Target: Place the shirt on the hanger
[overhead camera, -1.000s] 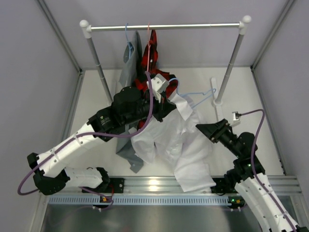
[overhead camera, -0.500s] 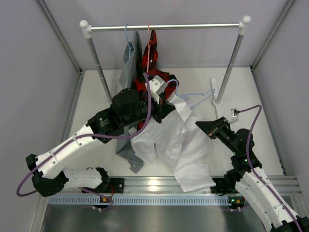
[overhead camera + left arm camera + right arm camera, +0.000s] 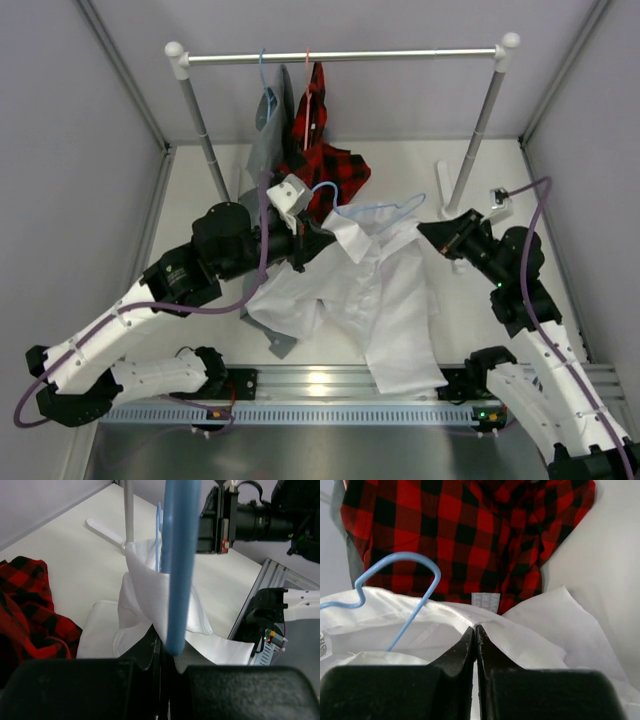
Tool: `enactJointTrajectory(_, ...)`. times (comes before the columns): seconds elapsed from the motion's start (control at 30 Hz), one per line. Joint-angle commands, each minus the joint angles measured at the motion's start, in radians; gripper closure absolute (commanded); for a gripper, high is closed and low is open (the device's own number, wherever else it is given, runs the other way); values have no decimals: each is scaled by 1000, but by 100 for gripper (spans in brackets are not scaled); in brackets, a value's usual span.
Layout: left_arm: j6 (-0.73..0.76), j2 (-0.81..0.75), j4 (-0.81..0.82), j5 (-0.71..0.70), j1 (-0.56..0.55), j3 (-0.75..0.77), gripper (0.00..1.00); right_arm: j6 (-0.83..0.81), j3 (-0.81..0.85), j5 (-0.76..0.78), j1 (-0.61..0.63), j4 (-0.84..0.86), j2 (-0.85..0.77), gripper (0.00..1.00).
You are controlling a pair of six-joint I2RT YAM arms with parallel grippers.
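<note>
The white shirt point(image 3: 375, 290) lies crumpled on the table, its collar end lifted between both arms. The light blue wire hanger point(image 3: 385, 208) lies across that raised end, partly under the fabric. My left gripper point(image 3: 318, 232) is shut on the shirt's fabric, with the hanger's wire point(image 3: 177, 580) right beside it. My right gripper point(image 3: 432, 232) is shut on a fold of the shirt's edge point(image 3: 520, 630). The hanger's shoulder point(image 3: 420, 575) shows just left of the right gripper point(image 3: 476, 628). The left gripper point(image 3: 167, 652) faces the right one.
A clothes rail point(image 3: 340, 55) stands at the back, with a red-and-black plaid shirt point(image 3: 325, 160) on a red hanger and a grey shirt point(image 3: 268, 125) on a blue hanger. The rail's right post point(image 3: 475, 140) stands close to my right gripper. Grey cloth point(image 3: 278, 340) lies under the shirt's left side.
My left arm has pulled back to the left with the hanger. My right arm has moved back toward the rail and shut on the shirt's edge. The shirt's top is spread wider and the plaid shirt shows more.
</note>
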Motion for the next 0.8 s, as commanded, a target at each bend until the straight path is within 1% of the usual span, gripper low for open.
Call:
enactJointTrajectory(0.0,19,-58,-6,37,0,-14,100,-132,131,-97,-81,-105,66,100)
enactJointTrajectory(0.07,25,-68,-10,54,0,-31,100,-156,163,-122,-109,-125,112,100)
enactJointTrajectory(0.2,38,-68,-49,47,0,-46,100,-224,250,-133,-164,-176,150,100)
enactJointTrajectory(0.37,45,-67,-50,51,0,-65,100,-308,356,-122,-178,-254,227,100)
enactJointTrajectory(0.57,59,-33,-66,44,0,-66,100,-370,452,-127,-178,-291,242,100)
enactJointTrajectory(0.6,58,-26,-66,18,2,-66,100,-377,465,-142,-178,-294,242,100)
enactJointTrajectory(0.77,32,49,-66,-24,0,-20,100,-396,458,-240,-154,-297,206,100)
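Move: My right hand, pinching one edge of the white shirt's opening, goes for the hanger's free right end, roughly 3 cm ahead, a centimetre left and 5 cm above it. The hanger's hook is about 15 cm to this hand's left, 6 cm ahead and 8 cm up; the red plaid shirt hangs some 17 cm left and 12 cm ahead, about level. From my left hand, which holds the hanger, that end lies about 15 cm right, 6 cm ahead, nearly level. I pull the pinched shirt edge up and around the hanger's free end with my right hand: first forward, right and up, then mostly straight up, about 6 cm of rise in all, rolling some 15 degrees so its left side dips. Meanwhile my left hand keeps the hanger, drifts briefly back and left and returns, and lowers it about 5 cm into the opening, its left side tilting up a little. ##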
